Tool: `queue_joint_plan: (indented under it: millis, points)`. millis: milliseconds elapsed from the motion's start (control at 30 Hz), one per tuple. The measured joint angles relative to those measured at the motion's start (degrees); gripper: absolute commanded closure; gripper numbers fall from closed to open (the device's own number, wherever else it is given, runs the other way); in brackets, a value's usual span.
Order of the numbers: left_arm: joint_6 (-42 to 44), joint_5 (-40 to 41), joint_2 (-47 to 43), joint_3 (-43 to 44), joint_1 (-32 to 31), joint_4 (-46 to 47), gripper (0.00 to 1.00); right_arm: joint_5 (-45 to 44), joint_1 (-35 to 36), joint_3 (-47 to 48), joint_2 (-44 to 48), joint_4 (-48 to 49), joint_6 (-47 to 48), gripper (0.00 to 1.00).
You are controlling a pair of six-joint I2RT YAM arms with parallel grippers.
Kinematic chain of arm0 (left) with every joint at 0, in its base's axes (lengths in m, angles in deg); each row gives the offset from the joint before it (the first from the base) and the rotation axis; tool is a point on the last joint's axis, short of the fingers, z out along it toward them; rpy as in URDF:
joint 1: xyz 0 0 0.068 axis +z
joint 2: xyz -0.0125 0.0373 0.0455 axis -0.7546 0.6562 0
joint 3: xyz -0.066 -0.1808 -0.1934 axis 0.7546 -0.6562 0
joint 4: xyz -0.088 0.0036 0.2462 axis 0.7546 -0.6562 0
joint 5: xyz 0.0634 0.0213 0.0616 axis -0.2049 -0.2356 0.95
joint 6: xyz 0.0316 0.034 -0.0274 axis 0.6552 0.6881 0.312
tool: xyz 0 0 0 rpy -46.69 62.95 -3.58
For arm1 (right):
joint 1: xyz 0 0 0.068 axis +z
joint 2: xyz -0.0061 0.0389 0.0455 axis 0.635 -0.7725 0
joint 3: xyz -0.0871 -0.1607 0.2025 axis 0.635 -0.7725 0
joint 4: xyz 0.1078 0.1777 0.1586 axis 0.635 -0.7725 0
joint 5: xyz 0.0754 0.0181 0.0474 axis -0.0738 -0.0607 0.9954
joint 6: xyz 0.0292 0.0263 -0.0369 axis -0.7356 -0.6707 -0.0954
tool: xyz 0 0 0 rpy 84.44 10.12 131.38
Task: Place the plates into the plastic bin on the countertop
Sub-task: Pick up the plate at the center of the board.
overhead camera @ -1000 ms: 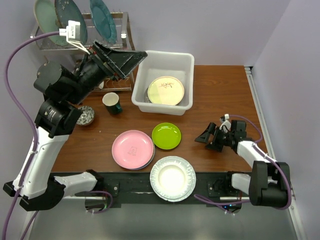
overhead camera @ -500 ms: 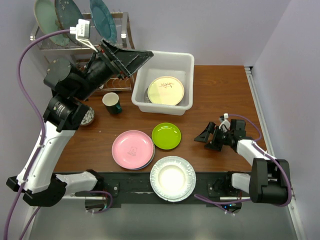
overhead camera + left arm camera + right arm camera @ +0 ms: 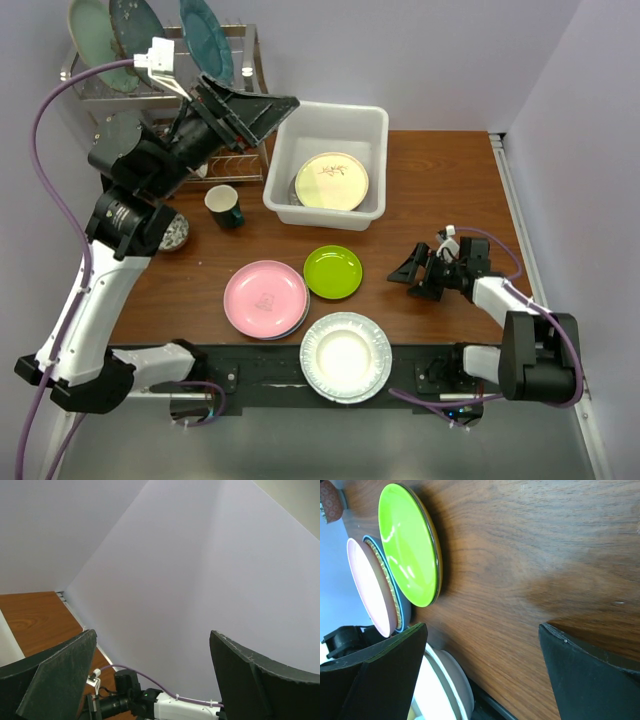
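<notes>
The white plastic bin (image 3: 376, 150) stands at the back of the wood countertop (image 3: 440, 190) and holds a cream plate (image 3: 332, 181) on top of a grey one (image 3: 295, 190). In front of it lie a lime green plate (image 3: 333, 271) (image 3: 410, 545), a pink plate (image 3: 265, 297) (image 3: 367, 587) stacked on blue and gold-edged ones, and a white fluted plate (image 3: 346, 355) (image 3: 442, 692) at the near edge. My left gripper (image 3: 275, 118) (image 3: 152, 675) hangs high and open, empty, beside the bin's left rim. My right gripper (image 3: 410, 277) (image 3: 480, 670) sits low and open, empty, right of the green plate.
A wire dish rack (image 3: 165, 92) at the back left carries large teal plates (image 3: 208, 42). A dark cup (image 3: 223, 206) and a small patterned bowl (image 3: 172, 231) stand left of the bin. The table's right edge (image 3: 510, 200) meets the wall.
My left arm has swung a little to the right, its gripper still open. The right gripper has barely shifted. No plate has moved.
</notes>
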State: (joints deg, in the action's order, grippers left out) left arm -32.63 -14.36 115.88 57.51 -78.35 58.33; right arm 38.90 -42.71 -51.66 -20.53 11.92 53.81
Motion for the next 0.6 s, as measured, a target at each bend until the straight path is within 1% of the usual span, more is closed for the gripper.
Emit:
queue_joint_plan:
  millis: [300,433,600]
  points:
    - [5.64,1.16,1.68,2.49,0.11,-9.38,0.0,-2.29,0.39,0.24,1.44,-1.81,0.02,0.03]
    - [7.76,1.95,1.64,1.07,0.11,-12.63,0.0,-4.0,0.52,0.9,2.25,-3.91,0.44,0.03]
    - [9.6,2.73,1.31,-2.93,0.11,-15.65,0.0,-6.45,0.72,2.99,3.1,-7.32,0.96,0.03]
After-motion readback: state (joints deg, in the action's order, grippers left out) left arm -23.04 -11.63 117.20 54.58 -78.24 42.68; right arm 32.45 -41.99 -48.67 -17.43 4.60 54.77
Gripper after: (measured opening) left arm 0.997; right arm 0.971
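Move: The green plate, at the centre of the board, lies far below the left hand, about 57 cm down, some 11 cm to its right and 3 cm ahead. The pink plate is about 5 cm left and 4 cm back of the hand at board level, the white plate some 14 cm right and 18 cm back; the bin stands about 29 cm ahead and 10 cm right. From the right hand the green plate lies about 17 cm left, 4 cm ahead and slightly below. Down, slowly at first and then faster, the empty left hand sinks about 10 cm from high above the board towards the level of the green plate, edging some 3 cm forward as it goes. Its wrist turns roughly 20 degrees, left side rising and fingers tipping from slightly upward to about level, with the gripper kept wide open and nothing touched. ##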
